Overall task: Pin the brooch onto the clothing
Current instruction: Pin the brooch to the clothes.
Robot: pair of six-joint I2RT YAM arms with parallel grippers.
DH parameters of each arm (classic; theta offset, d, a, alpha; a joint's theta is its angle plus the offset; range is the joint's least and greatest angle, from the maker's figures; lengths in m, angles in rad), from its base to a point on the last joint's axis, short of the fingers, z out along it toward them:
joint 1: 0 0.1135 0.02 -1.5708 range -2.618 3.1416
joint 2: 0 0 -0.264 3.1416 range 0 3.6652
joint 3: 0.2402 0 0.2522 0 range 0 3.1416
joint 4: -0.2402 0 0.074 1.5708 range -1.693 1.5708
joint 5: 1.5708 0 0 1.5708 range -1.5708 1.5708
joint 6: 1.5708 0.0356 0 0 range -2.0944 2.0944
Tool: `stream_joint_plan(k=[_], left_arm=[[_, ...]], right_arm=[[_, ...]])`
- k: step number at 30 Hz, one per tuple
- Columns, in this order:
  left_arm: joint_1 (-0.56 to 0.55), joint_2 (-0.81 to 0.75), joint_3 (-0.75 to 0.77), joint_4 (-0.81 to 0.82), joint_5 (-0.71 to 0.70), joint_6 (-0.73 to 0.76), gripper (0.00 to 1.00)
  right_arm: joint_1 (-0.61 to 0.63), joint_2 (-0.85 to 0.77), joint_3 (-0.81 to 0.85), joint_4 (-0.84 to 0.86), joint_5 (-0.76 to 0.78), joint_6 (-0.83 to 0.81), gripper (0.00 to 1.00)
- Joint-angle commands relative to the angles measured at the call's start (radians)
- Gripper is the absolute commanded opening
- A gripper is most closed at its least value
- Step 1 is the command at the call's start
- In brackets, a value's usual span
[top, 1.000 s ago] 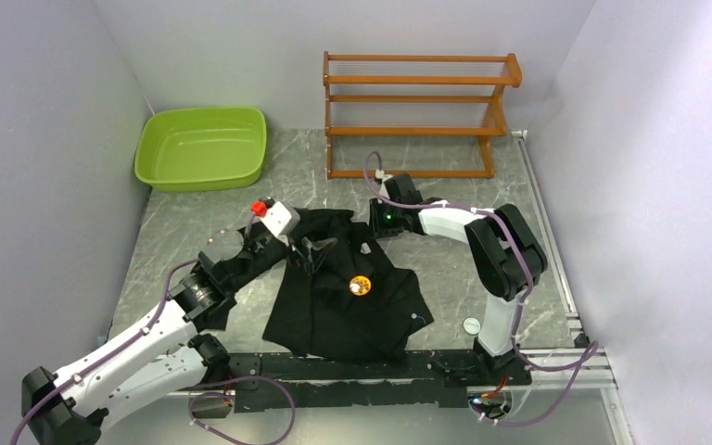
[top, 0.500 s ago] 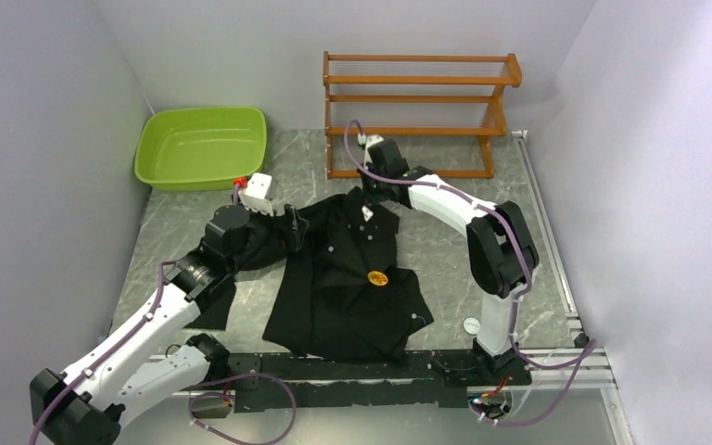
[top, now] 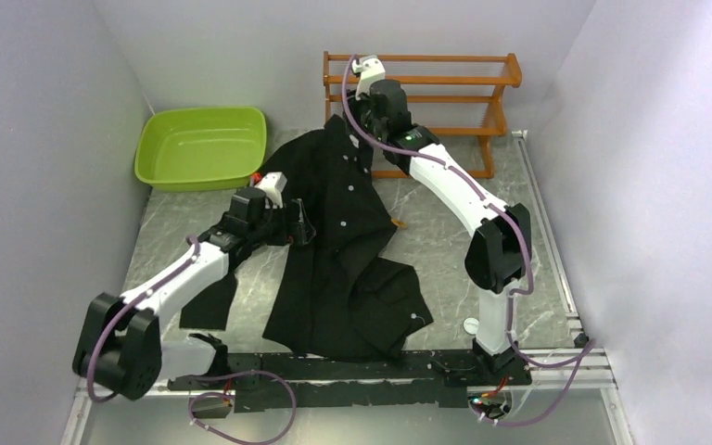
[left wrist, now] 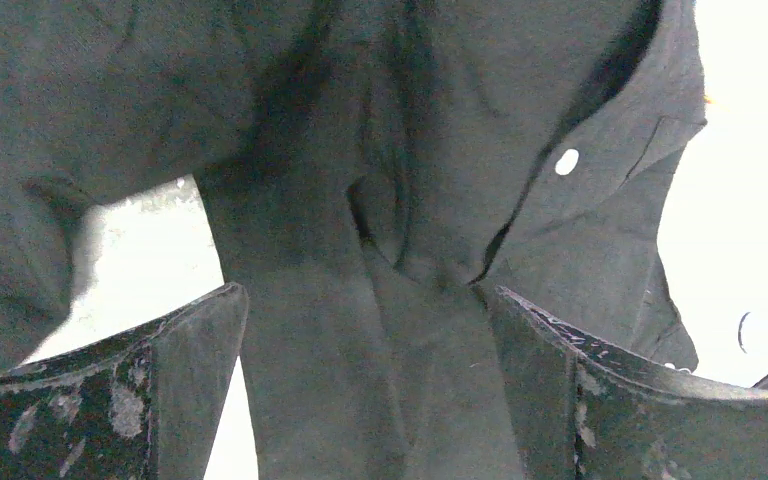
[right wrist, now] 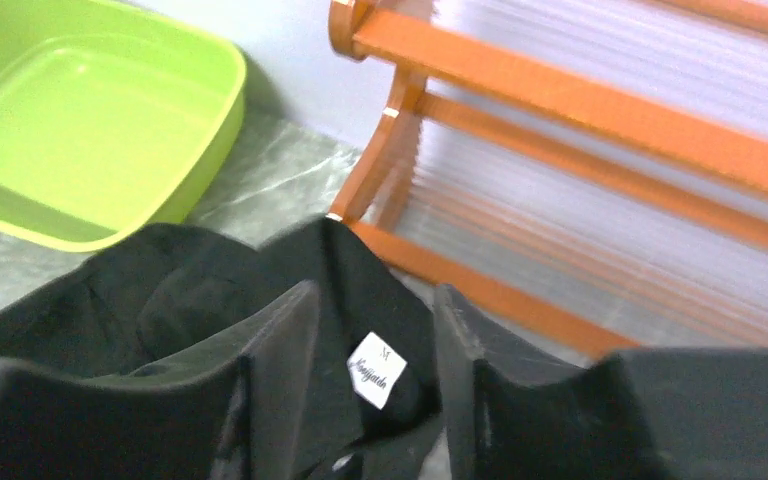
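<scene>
The clothing [top: 348, 269], a black button-up shirt, is stretched from the table's front up toward the rack. Its collar hangs raised at my right gripper [top: 357, 130]. In the right wrist view the right gripper [right wrist: 375, 295] stands part open, with the collar and its white neck label [right wrist: 377, 368] lying across the gap. A tiny orange speck at the shirt's right edge looks like the brooch [top: 399, 223], too small to be sure. My left gripper [top: 301, 222] is wide open at the shirt's left side. Its view [left wrist: 363, 295] shows dark cloth [left wrist: 430, 150], a white button [left wrist: 566, 161] and pale table.
A green tub [top: 202, 146] sits at the back left, also in the right wrist view [right wrist: 80, 130]. The wooden rack [top: 422, 79] stands against the back wall just behind the right gripper. A small white disc [top: 471, 324] lies near the right arm's base.
The right gripper took the collar and rose back toward the rack, dragging the shirt up with it. The orange brooch slid from the shirt's front to its right edge. The left gripper moved down, staying open.
</scene>
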Motion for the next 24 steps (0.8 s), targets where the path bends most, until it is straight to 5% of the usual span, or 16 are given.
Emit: stream_joint_plan(k=[1, 4, 9, 16, 19, 24], left_arm=[[0.024, 0.099, 0.048, 0.086, 0.056, -0.044, 0.95], [0.033, 0.154, 0.087, 0.072, 0.029, -0.03, 0.95], [0.069, 0.3, 0.174, 0.008, 0.026, -0.034, 0.95], [0.141, 0.489, 0.176, 0.027, -0.01, -0.124, 0.91], [0.173, 0.499, 0.144, 0.035, -0.056, -0.163, 0.73], [0.244, 0.471, 0.08, -0.021, -0.09, -0.203, 0.13]], right_arm=[[-0.004, -0.069, -0.074, 0.176, 0.05, -0.043, 0.68], [-0.018, -0.161, -0.194, 0.137, 0.041, 0.005, 0.87], [-0.096, -0.328, -0.466, 0.048, -0.103, 0.176, 0.9], [-0.21, -0.563, -0.921, 0.131, -0.321, 0.347, 0.9], [-0.244, -0.616, -1.046, 0.134, -0.386, 0.358, 0.9], [-0.295, -0.649, -1.152, 0.095, -0.415, 0.344, 0.9]])
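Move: The brooch sits at the shirt's right edge, roughly 14 cm back from the right hand, 10 cm to its right and 27 cm below. The collar is just ahead of and under those fingertips, about 5 cm down, and a shirt button lies some 12 cm left of the brooch and level with it. From the left hand, the sleeve fold by the armpit lies about 7 cm ahead, 5 cm left and 12 cm down. Back, down and to the right, the right hand swings from the raised collar towards the brooch, about 30 cm in all, opening its fingers wide and tipping some 35 degrees further down. The left hand sinks about 11 cm and works forward, then left, into the sleeve fold beside the shirt body, turning a little counter-clockwise and closing most of the way at the cloth. ##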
